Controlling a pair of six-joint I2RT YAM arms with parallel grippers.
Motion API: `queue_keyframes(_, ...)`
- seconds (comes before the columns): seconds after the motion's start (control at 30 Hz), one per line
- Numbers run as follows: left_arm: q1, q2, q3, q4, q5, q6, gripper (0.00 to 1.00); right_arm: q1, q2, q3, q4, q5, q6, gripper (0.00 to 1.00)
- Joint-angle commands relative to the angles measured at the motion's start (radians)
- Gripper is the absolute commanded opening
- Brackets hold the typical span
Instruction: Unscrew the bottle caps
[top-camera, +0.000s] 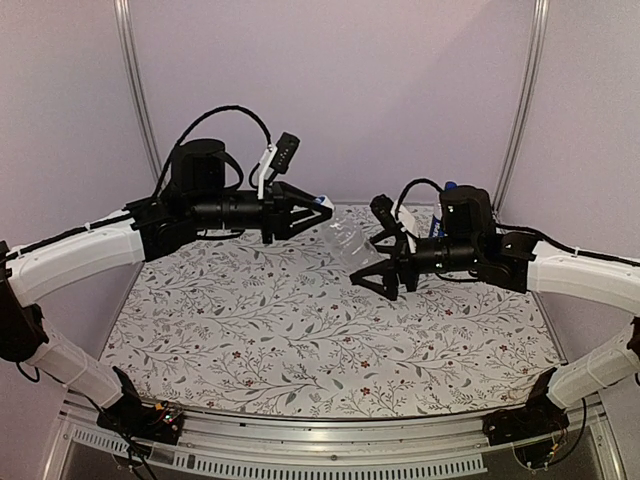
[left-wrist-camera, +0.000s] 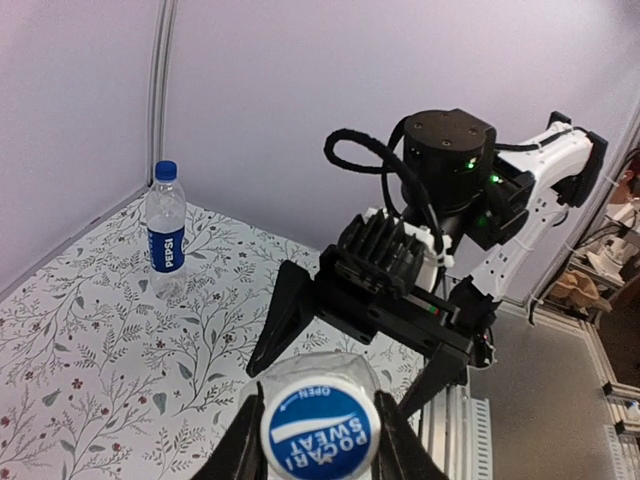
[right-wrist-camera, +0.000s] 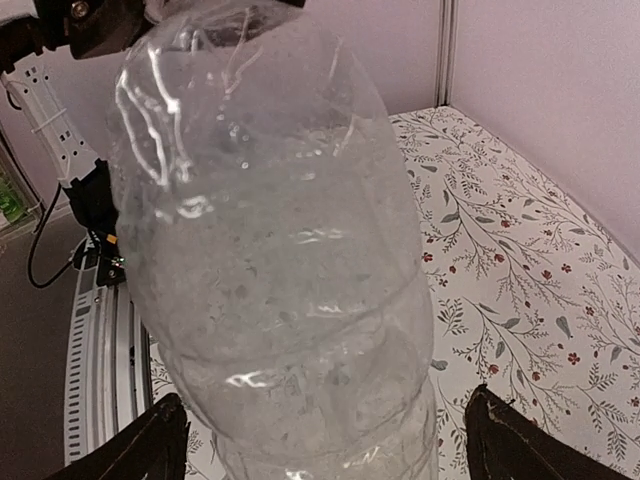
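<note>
The plain clear bottle (top-camera: 348, 246) hangs in the air between both grippers, slanting down toward the right one. My left gripper (top-camera: 322, 207) is shut on its blue cap (left-wrist-camera: 320, 431), printed POCARI SWEAT, with a finger pressed on each side. My right gripper (top-camera: 378, 263) is open, and its fingers (right-wrist-camera: 150, 447) stand wide on either side of the bottle's lower body (right-wrist-camera: 280, 260) with gaps showing. The slimmer bottle with the dark blue label (left-wrist-camera: 165, 235) stands upright with its blue cap (left-wrist-camera: 166, 170) on, at the table's back corner. In the top view only its cap (top-camera: 450, 185) and a strip of its label show behind the right arm.
The floral tablecloth (top-camera: 300, 330) covers the table. Lilac walls with metal posts (top-camera: 135, 90) close in the back and sides. The metal front rail (top-camera: 330, 440) runs along the near edge.
</note>
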Motion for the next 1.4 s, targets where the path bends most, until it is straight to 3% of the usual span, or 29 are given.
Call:
queue_keyframes(0.0, 0.006, -0.005, -0.014, 0.046, 0.047, -0.023, 0.14, 0.012, 0.048, 0.047, 0.098, 0.004, -0.012, 0.92)
queue_keyframes(0.3, 0.004, 0.001, -0.021, 0.041, 0.062, -0.016, 0.12, 0.013, 0.092, 0.076, 0.076, -0.026, -0.084, 0.82)
queue_keyframes(0.97, 0.000, 0.025, -0.001, 0.024, 0.082, -0.020, 0.10, 0.013, 0.084, 0.039, 0.122, -0.084, -0.100, 0.68)
queue_keyframes(1.37, -0.006, 0.010, -0.001, 0.025, 0.088, -0.012, 0.09, 0.013, 0.102, 0.041, 0.114, -0.064, -0.096, 0.73)
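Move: Your left gripper already holds the clear bottle by its cap. The bottle hangs tilted, with its middle about 5 cm to the right and 9 cm below the left hand, level with it forward. From the open right gripper the bottle's middle is about 5 cm to the left, at roughly its height and neither ahead nor back. The Pepsi bottle stands on the table some 30 cm ahead, 24 cm to the right and 15 cm below the right hand. Bring the right gripper about 2.5 cm to the left along the clear bottle's body, swinging about 1 cm forward and back again, while turning it some 10 degrees, mostly counter-clockwise with a roll. Close its wide-open fingers by about a quarter so they flank the lower body. Keep the left gripper's pinch on the cap, almost still. ##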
